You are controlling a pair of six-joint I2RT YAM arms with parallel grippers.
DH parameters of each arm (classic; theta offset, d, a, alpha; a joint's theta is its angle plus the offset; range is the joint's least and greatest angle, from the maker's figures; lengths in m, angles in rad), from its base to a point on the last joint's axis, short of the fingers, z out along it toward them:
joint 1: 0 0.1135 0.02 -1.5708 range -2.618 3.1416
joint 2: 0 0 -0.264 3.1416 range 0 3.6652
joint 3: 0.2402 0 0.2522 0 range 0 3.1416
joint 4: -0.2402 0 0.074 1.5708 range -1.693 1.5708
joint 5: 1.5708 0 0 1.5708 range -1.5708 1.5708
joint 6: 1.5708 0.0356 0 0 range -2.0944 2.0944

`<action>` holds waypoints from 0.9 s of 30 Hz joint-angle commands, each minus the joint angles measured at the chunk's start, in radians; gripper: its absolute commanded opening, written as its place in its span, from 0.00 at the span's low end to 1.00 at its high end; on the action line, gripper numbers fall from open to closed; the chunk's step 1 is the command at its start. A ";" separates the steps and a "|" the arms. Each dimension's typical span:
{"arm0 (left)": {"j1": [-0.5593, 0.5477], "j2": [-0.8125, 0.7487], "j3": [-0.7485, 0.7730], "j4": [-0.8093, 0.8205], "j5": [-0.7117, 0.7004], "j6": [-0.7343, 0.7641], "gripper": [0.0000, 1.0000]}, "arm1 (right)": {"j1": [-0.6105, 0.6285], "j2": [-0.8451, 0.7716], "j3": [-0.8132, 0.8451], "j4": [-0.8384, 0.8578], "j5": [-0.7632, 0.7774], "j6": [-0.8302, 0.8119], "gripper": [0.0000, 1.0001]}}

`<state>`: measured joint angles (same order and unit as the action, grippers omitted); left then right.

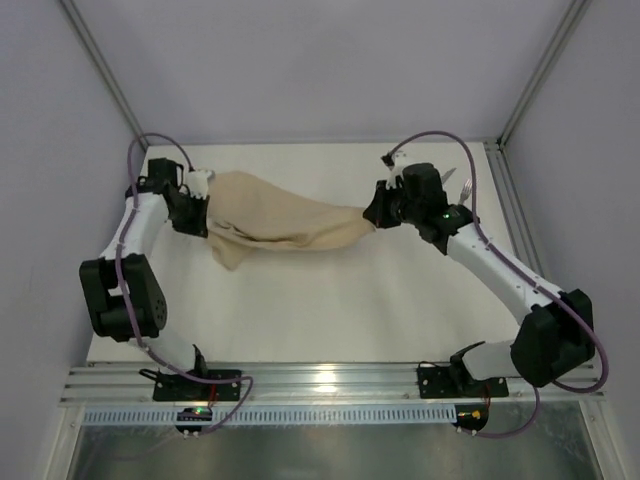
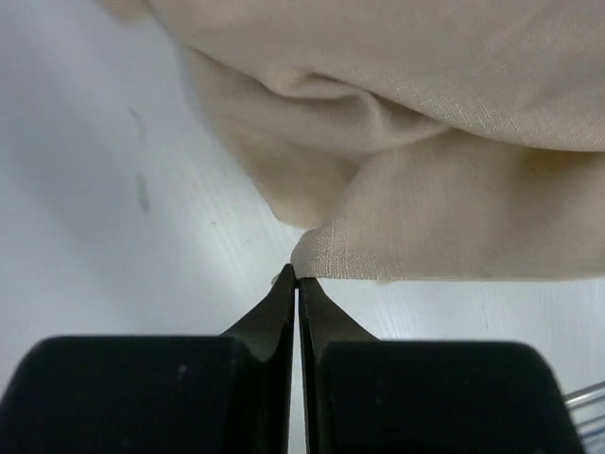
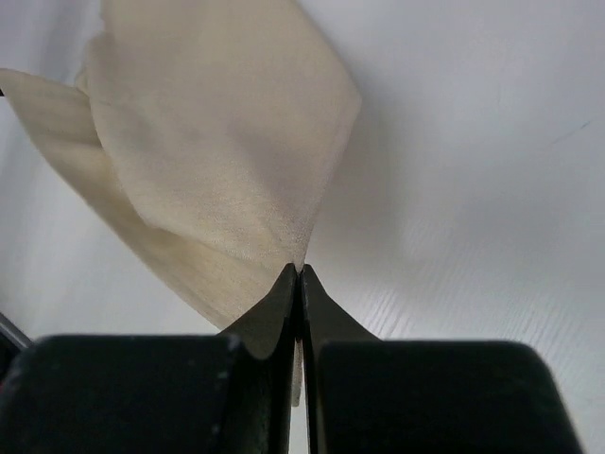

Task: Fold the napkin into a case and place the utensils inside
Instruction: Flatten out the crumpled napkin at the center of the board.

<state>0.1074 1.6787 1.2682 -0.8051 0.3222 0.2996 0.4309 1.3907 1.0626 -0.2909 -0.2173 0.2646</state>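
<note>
The beige napkin (image 1: 280,215) hangs bunched and stretched between my two grippers above the white table (image 1: 330,310). My left gripper (image 1: 207,222) is shut, pinching one corner at its very tips (image 2: 298,279), with folds of the napkin (image 2: 454,208) sagging beyond. At the cloth's right end my right gripper (image 1: 371,215) is shut too; in the right wrist view (image 3: 300,272) a strip of napkin (image 3: 217,142) runs down between the fingers. Of the utensils, only a silvery fork head (image 1: 466,187) and knife blade show, behind the right arm.
White walls and slanted frame posts close in the table at the back and sides. An aluminium rail (image 1: 330,380) with both arm bases runs along the near edge. A thin metal piece (image 2: 586,392) shows at the left wrist view's lower right.
</note>
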 commanded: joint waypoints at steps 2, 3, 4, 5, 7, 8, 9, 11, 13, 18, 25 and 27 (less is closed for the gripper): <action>-0.003 -0.252 0.209 -0.208 -0.076 0.113 0.00 | -0.012 -0.172 0.190 -0.111 -0.002 -0.085 0.04; -0.003 -0.279 0.282 -0.241 -0.090 0.125 0.00 | -0.011 -0.224 0.215 -0.125 -0.001 -0.093 0.04; -0.002 -0.328 0.321 -0.270 -0.107 0.136 0.00 | -0.011 -0.251 0.238 -0.148 -0.004 -0.099 0.04; -0.003 -0.352 0.356 -0.298 -0.124 0.147 0.00 | -0.012 -0.277 0.276 -0.158 -0.007 -0.108 0.04; -0.003 -0.414 0.474 -0.367 -0.176 0.173 0.00 | -0.011 -0.355 0.325 -0.186 -0.022 -0.114 0.04; -0.003 -0.425 0.520 -0.393 -0.192 0.179 0.00 | -0.011 -0.381 0.339 -0.194 -0.028 -0.117 0.04; -0.002 -0.441 0.619 -0.449 -0.224 0.188 0.00 | -0.011 -0.428 0.364 -0.212 -0.030 -0.116 0.04; -0.002 -0.448 0.715 -0.499 -0.248 0.197 0.00 | -0.011 -0.472 0.382 -0.226 -0.031 -0.114 0.04; -0.003 -0.447 0.811 -0.569 -0.281 0.202 0.00 | -0.012 -0.522 0.396 -0.238 -0.036 -0.099 0.04; -0.003 -0.421 0.994 -0.605 -0.304 0.213 0.00 | -0.011 -0.538 0.402 -0.209 -0.054 -0.051 0.04; -0.003 -0.321 0.938 -0.461 -0.296 0.182 0.00 | -0.087 -0.317 0.485 -0.071 -0.155 0.011 0.04; -0.003 -0.272 0.968 -0.416 -0.310 0.164 0.00 | -0.138 -0.198 0.514 0.020 -0.236 0.076 0.04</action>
<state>0.0940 1.3190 2.2238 -1.2953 0.0879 0.4782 0.3546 1.0634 1.5223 -0.4061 -0.3656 0.2501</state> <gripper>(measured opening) 0.005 0.042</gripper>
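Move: Each hand already pinches a corner of the napkin, the left one about 8 cm above the board and the right one about 16 cm. From the left hand, the board's center lies level ahead and roughly 28 cm to its right; the slack napkin's middle is about 18 cm right and 6 cm ahead. From the right hand, the board's center is level ahead and some 10 cm left, the napkin's middle 20 cm left and 6 cm ahead, the knife 19 cm right and 15 cm ahead. Both grippers keep their pinch on the two corners and swing the napkin fast up off the board, the left by nearly 40 cm, the right by about 30. They draw back over 10 cm as they climb, drift a few centimetres apart, then swing forward again near the top, wrists tipped up some 40–50 degrees. ##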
